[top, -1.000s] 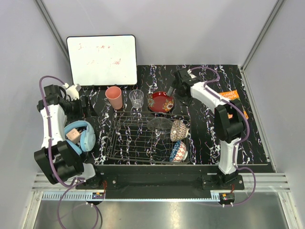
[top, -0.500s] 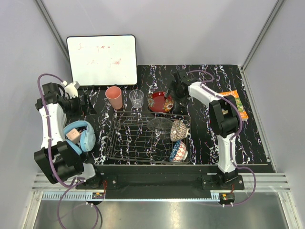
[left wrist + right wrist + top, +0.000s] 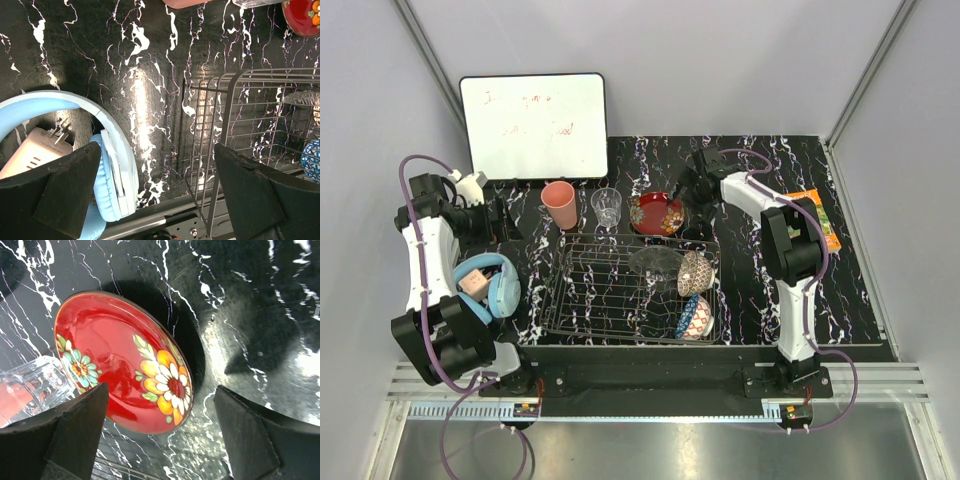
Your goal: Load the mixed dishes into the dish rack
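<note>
The dark wire dish rack (image 3: 610,290) stands mid-table and holds the clear glass bowl (image 3: 655,262), the beige speckled bowl (image 3: 694,272) and the blue patterned bowl (image 3: 694,319). Behind it stand the salmon-pink cup (image 3: 559,204), the clear tumbler (image 3: 607,207) and the red plate (image 3: 657,214). My right gripper (image 3: 692,208) is open just above the plate's right edge; the plate (image 3: 125,362) lies between and below its fingers (image 3: 250,440). My left gripper (image 3: 505,222) is open and empty, above bare table left of the rack (image 3: 235,125).
Light-blue headphones (image 3: 490,285) lie at the left, over a pale box (image 3: 35,150). A white board (image 3: 533,125) leans at the back left. An orange book (image 3: 812,215) lies at the right, beside the right arm.
My right gripper has moved down and slightly left toward the red plate's right edge. The left arm shifted a little. The dishes have not moved.
</note>
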### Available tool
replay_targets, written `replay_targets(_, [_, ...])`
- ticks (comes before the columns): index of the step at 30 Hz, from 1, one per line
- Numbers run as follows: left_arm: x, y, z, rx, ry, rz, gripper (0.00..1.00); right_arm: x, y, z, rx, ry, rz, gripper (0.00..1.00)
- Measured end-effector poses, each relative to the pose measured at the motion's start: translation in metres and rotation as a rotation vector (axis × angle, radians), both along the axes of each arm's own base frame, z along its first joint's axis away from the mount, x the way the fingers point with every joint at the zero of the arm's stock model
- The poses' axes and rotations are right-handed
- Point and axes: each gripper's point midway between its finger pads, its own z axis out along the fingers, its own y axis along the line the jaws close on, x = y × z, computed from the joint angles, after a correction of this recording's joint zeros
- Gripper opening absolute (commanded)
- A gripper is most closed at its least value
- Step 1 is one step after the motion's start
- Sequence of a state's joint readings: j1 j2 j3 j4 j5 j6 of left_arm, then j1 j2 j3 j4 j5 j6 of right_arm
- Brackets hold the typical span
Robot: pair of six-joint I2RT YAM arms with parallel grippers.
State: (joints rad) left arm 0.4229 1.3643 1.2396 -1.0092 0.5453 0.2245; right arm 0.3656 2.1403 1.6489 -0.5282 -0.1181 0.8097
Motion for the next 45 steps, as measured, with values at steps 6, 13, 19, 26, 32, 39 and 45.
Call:
replay_targets(6, [-0.001, 0.000, -0.001, 0.002, 0.005, 0.001, 0.99, 0.000, 0.002, -0.013, 0.008, 0.019, -0.009, 0.84])
replay_targets(13, [-0.003, -0.001, 0.000, -0.003, 0.015, 0.001, 0.99, -0.004, 0.000, -0.021, 0.006, 0.031, -0.021, 0.64])
replay_targets(19, [-0.004, -0.001, 0.000, -0.003, 0.016, 0.002, 0.99, -0.002, 0.001, -0.026, 0.022, 0.021, -0.034, 0.52])
replay_targets(26, [-0.004, 0.001, 0.002, 0.009, 0.021, 0.007, 0.99, 0.001, 0.004, -0.033, 0.056, 0.000, -0.051, 0.15])
replay_targets(32, [-0.007, 0.005, 0.000, 0.033, 0.036, 0.017, 0.99, 0.003, 0.012, -0.035, 0.129, -0.033, -0.050, 0.00])
replay_targets(39, [-0.012, 0.012, -0.006, 0.071, 0.066, 0.030, 0.99, 0.002, 0.008, -0.032, 0.176, -0.076, -0.055, 0.00])
replay_targets(45, [-0.015, 0.013, -0.007, 0.078, 0.081, 0.035, 0.99, 0.001, -0.016, 0.009, 0.126, -0.156, -0.062, 0.00])
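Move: The red plate lies about 7 cm to the right hand's left, 1 cm back and 3 cm below; its right rim is almost under the open fingers. The clear glass stands about 10 cm left of the plate, level ahead with the hand. In the rack, the clear plate is about 14 cm back and 7 cm left of the hand, the tan bowl 16 cm back and 1 cm right. From the left hand the red plate is some 16 cm ahead, 31 cm right, 15 cm lower. The red plate's right rim is what the right hand sinks onto, going down about 3.5 cm and edging slightly left as the open fingers close and pinch it, one on each side. With the fingers kept shut, the hand then rises a good 4 cm and draws almost 3 cm to the right, the wrist having tilted some 10 degrees. ##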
